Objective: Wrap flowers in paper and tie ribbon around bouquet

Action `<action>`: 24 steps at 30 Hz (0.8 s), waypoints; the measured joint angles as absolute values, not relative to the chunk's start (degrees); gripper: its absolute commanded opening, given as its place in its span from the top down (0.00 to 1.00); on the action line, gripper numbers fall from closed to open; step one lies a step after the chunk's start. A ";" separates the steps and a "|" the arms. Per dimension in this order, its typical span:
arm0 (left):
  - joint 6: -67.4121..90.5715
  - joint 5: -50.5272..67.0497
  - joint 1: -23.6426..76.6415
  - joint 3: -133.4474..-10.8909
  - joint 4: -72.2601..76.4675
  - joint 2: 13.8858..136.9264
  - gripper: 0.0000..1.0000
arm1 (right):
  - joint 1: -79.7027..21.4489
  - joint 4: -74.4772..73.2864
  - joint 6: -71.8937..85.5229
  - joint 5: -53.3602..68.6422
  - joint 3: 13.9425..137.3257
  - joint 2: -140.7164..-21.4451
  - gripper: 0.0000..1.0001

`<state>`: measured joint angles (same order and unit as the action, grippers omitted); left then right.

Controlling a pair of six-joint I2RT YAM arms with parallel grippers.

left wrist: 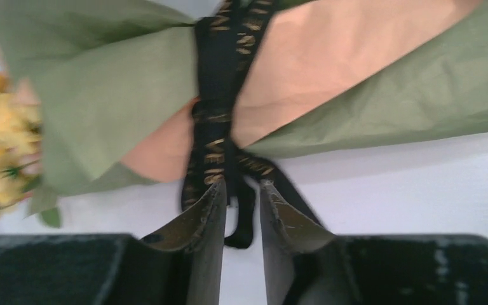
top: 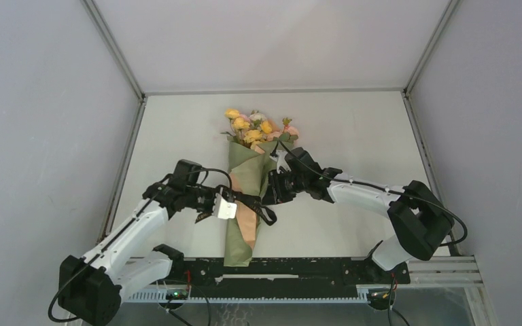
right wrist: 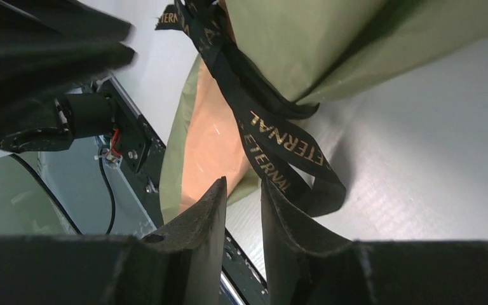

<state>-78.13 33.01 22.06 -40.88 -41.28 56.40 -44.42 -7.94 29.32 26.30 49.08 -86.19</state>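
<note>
The bouquet lies along the table with its flowers (top: 255, 129) at the far end, pink, yellow and cream. Olive paper (top: 247, 178) wraps them, and its peach lining (left wrist: 330, 57) shows. A black ribbon (top: 259, 206) with gold lettering circles the cone's waist (left wrist: 219, 63), and its loose ends trail onto the table. My left gripper (left wrist: 241, 185) is above the ribbon, jaws a narrow gap apart, with nothing between the tips. My right gripper (right wrist: 243, 181) comes in from the other side, jaws slightly apart and empty. A ribbon loop (right wrist: 273, 146) lies just beyond its right finger.
The white table (top: 353, 136) is walled by grey panels at the back and both sides. A black base rail (top: 299, 268) runs along the near edge, under the paper's tail. Both arms meet at the bouquet's middle (top: 251, 197).
</note>
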 measured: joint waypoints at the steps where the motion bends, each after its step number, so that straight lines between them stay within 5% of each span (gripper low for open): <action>1: -78.61 32.60 23.14 -38.94 -40.82 56.05 0.61 | -44.64 -7.27 29.54 26.35 49.43 -86.70 0.65; 24: -74.96 22.02 23.16 -34.57 -17.10 68.38 0.51 | -44.77 -6.22 29.87 25.98 49.58 -87.57 0.69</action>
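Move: The ribbon's small loop lies almost under the left hand, about 7 cm below, 2 cm ahead and 1 cm to its left. The knot is roughly 2 cm ahead of the hand and 4 cm right. The loose tail lies about 4 cm back and 4 cm left, the big loop some 4 cm back and 8 cm right; the flowers are about 19 cm ahead, 5 cm right. From the right hand the small loop is roughly 9 cm left, 3 cm ahead, 6 cm below. Any touch on the ribbon can't be made out for certain, but the left fingertips sink about 6 cm to the small loop beside the knot. After a slight dip backward the hand runs forward some 7 cm, easing up a centimetre at the end. The fingers spread from a quarter to about half open across the loop, and the wrist turns roughly 10 degrees counter-clockwise. ##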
